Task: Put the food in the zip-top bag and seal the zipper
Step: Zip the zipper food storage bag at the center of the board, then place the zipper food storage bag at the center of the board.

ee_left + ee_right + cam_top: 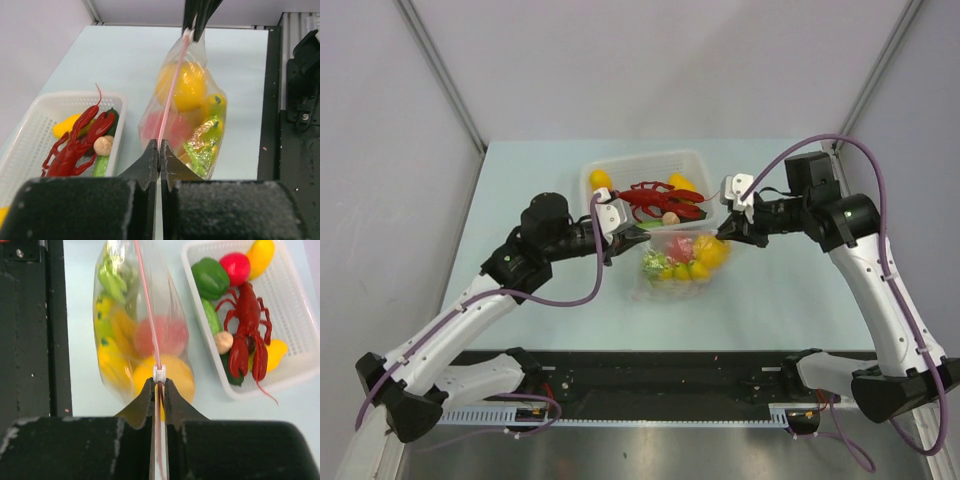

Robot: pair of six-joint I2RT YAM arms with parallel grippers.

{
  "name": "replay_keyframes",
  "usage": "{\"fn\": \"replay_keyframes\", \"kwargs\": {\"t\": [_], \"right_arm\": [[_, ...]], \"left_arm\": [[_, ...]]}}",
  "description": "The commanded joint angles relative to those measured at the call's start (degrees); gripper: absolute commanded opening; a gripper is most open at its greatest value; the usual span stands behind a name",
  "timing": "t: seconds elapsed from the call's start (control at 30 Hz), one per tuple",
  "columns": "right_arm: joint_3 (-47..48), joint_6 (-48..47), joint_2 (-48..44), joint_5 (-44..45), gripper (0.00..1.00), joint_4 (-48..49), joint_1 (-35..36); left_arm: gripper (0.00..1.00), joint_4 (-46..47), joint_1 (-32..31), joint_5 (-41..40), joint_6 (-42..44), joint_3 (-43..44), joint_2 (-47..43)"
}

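The zip-top bag (678,262) hangs stretched between my two grippers, just above the table in front of the basket. It holds food: a yellow-orange round fruit (182,85), a pink peach (175,127), green leafy pieces (200,150) and yellow bananas (107,357). My left gripper (159,146) is shut on one end of the pink zipper (172,85). My right gripper (159,386) is shut on the zipper strip (146,300) at the other end, right behind its white slider (159,373). Both grippers show in the top view, left (623,232) and right (726,232).
The white plastic basket (645,160) stands behind the bag. It holds a red lobster (248,325), a green pepper (210,277), a red tomato (235,267), yellow pieces (260,252) and a beige garlic (223,341). The black base rail (660,375) runs along the near edge.
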Motion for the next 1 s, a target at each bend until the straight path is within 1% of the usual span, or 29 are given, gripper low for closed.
{"fn": "replay_keyframes", "kwargs": {"t": [0.0, 0.13, 0.3, 0.43, 0.53, 0.57, 0.63, 0.67, 0.7, 0.73, 0.83, 0.87, 0.93, 0.97], "right_arm": [[0.3, -8.6, -2.7, 3.6, 0.0, -9.3, -6.0], [0.3, -12.9, -3.3, 4.6, 0.0, -13.3, -9.9], [0.2, -17.4, -3.5, 5.4, 0.0, -17.4, -15.0], [0.3, -16.8, -3.4, 4.1, 0.0, -17.4, -16.4], [0.3, -14.1, -3.2, 3.4, 0.0, -15.0, -16.6], [0.2, -14.0, -3.3, 3.3, 0.0, -14.8, -16.6], [0.3, -14.9, -3.6, 2.3, 0.0, -17.4, -17.0], [0.2, -18.3, -4.3, 1.6, 0.0, -19.6, -17.0], [-0.6, -20.6, -4.6, 0.2, 0.0, -25.0, -16.9], [-1.6, -21.6, -5.5, -0.2, 0.0, -26.1, -16.0], [-5.7, -19.4, -10.4, 0.8, 0.0, -26.1, -12.7], [-6.4, -18.8, -11.2, 0.8, 0.0, -26.0, -9.6], [-8.3, -15.2, -12.3, 1.1, 0.0, -25.6, -6.3], [-8.9, -13.8, -12.3, 1.2, 0.0, -24.1, -3.2]], "left_arm": [[0.0, -2.9, 3.2, -2.8, 2.9, -0.3, -2.9], [0.0, -4.0, 5.7, -2.7, 2.8, -0.4, -3.0], [0.0, -5.0, 7.1, -2.3, 3.2, -0.9, -3.2], [0.0, -5.7, 7.3, -1.4, 4.4, -2.1, -4.1], [0.0, -7.0, 7.2, 0.6, 6.2, -1.8, -3.8], [0.0, -8.6, 7.2, 2.5, 7.0, -1.7, -3.7], [0.0, -11.4, 7.1, 4.7, 9.0, -1.8, -4.5], [0.0, -12.8, 6.9, 6.7, 10.1, -2.3, -4.8], [0.0, -14.1, 6.7, 7.5, 11.1, -2.5, -5.4], [0.0, -17.0, 5.8, 8.3, 13.7, -2.8, -5.7], [0.0, -20.5, 3.5, 9.7, 17.3, -4.7, -7.1], [0.0, -21.3, 2.9, 10.0, 18.2, -5.6, -7.2], [0.0, -23.7, 0.7, 9.9, 21.0, -6.2, -6.6], [0.0, -24.6, 0.0, 9.8, 21.8, -6.7, -6.1]]}}
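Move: The right hand pinches the white slider; the zipper's right end lies about 7 cm to its right, roughly level. The bagged food sits some 9 cm to its left, 2 cm back and 9 cm below, and the lobster about 20 cm ahead, 14 cm left and 12 cm below. The left hand holds the zipper's other part, with that right end about 24 cm to its right. Right hand draws the slider 8 cm right, left hand pulls 3 cm left, then both go back and down. ##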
